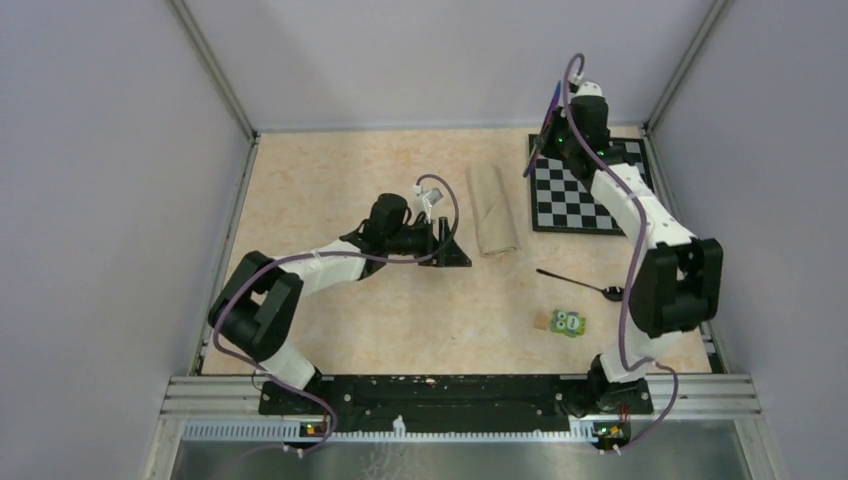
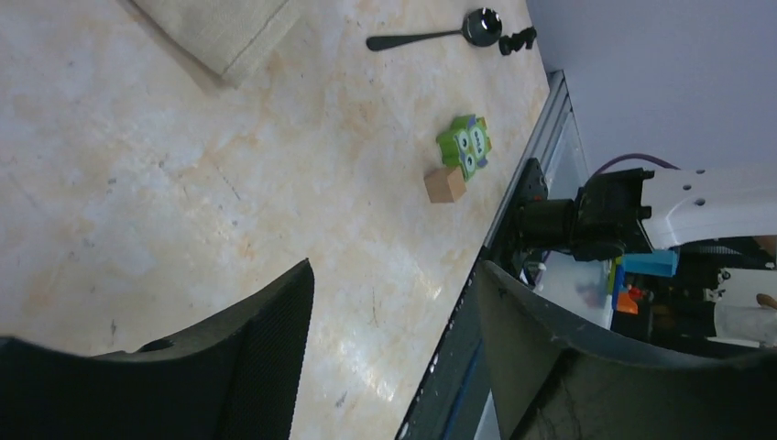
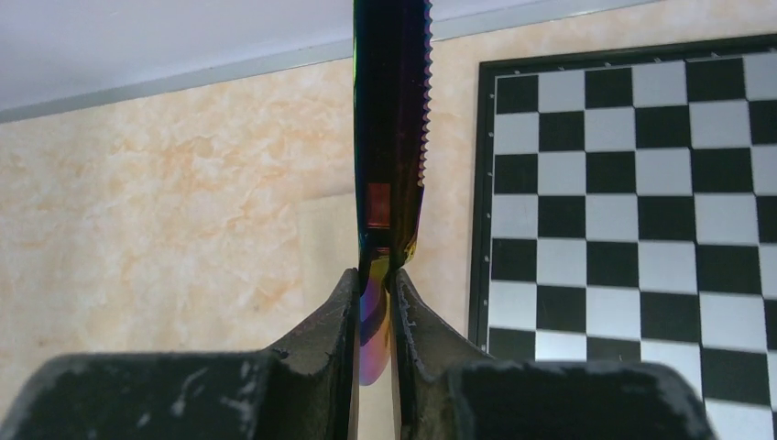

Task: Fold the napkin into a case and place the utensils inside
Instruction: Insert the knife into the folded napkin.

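Note:
The napkin lies folded as a narrow beige case (image 1: 495,210) at the table's middle; its corner (image 2: 220,32) shows in the left wrist view. My left gripper (image 1: 456,246) hovers just left of the case's near end, jaws open (image 2: 394,302) over bare tabletop with nothing between them. Raised at the far right, over the chessboard's left edge, my right gripper (image 1: 560,126) is shut (image 3: 376,275) on a serrated purple-blue knife (image 3: 389,119), whose blade (image 1: 538,150) sticks out past the fingertips. A dark spoon (image 1: 580,283) lies on the table right of the case and nearer, also in the left wrist view (image 2: 431,37).
A black-and-white chessboard (image 1: 575,190) lies at the back right (image 3: 632,183). A small green block (image 1: 570,322) and a tan cube (image 1: 541,321) sit near the front right, both in the left wrist view (image 2: 465,147), (image 2: 445,183). A tiny black knob (image 2: 518,38) lies by the spoon's bowl.

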Motion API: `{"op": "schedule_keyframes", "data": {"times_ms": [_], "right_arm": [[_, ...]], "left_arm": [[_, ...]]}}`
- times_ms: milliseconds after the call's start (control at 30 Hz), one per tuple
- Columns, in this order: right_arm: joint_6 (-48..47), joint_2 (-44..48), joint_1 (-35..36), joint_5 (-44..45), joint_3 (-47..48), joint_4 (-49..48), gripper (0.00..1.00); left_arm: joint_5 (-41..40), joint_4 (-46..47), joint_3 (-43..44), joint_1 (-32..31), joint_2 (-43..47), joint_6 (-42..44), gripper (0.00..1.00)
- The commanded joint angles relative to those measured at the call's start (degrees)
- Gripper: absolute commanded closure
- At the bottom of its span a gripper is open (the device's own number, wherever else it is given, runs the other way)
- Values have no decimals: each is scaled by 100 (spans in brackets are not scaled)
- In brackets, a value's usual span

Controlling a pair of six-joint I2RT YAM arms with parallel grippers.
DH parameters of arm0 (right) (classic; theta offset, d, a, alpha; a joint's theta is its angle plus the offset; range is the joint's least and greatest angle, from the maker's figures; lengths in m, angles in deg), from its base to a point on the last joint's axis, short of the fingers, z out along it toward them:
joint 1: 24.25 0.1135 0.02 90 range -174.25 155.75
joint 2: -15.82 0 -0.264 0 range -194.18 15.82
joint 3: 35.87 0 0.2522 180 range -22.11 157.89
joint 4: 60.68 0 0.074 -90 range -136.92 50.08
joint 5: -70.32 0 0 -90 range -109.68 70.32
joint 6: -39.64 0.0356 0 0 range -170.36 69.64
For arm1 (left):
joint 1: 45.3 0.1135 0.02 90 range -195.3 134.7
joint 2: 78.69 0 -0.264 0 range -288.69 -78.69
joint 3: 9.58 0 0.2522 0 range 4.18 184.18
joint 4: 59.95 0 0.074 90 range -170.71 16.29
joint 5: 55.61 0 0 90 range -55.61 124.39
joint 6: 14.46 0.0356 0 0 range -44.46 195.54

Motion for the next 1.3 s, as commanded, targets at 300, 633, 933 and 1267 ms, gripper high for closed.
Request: {"op": "schedule_keyframes", "data": {"times_ms": [300, 633, 933, 1267], "right_arm": [[-703, -2614, 591, -286, 2983, 944, 100], [-987, -3606, 1153, 174, 3987, 1575, 100], [-974, -3777, 1267, 286, 3813, 1677, 100], [-957, -3714, 1336, 465, 3549, 2017, 100]], "left_arm": [[-1435, 3707, -61, -760, -1303, 123, 54], [-1238, 3901, 473, -853, -2378, -49, 67], [-1498, 3544, 560, -868, -2886, -326, 75], [-1614, 3389, 570, -729, -3192, -639, 77]]}}
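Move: The right hand holds the knife; the folded napkin's middle lies about 9 cm to its left, 2 cm back and some 23 cm below, with the chessboard's middle about 4 cm ahead and 11 cm to this hand's right. From the empty left hand the napkin's middle is roughly 16 cm ahead, 10 cm right and 12 cm down; down on the same table, the spoon lies level with this hand, 28 cm right, and the wooden block 8 cm back, 20 cm right. The right hand keeps its grip on the knife, blade end raised and handle hanging below the fingers, and carries it down some 14 cm and left about 13 cm off the chessboard side to above the far left part of the napkin, first running forward 8 cm and then easing back a little, while the wrist tips further down and turns counter-clockwise. The left hand drops about 10 cm, moving right and somewhat forward to the napkin's near left corner, its fingers closing from wide to a narrow gap just short of that corner, where contact can't be made out. ##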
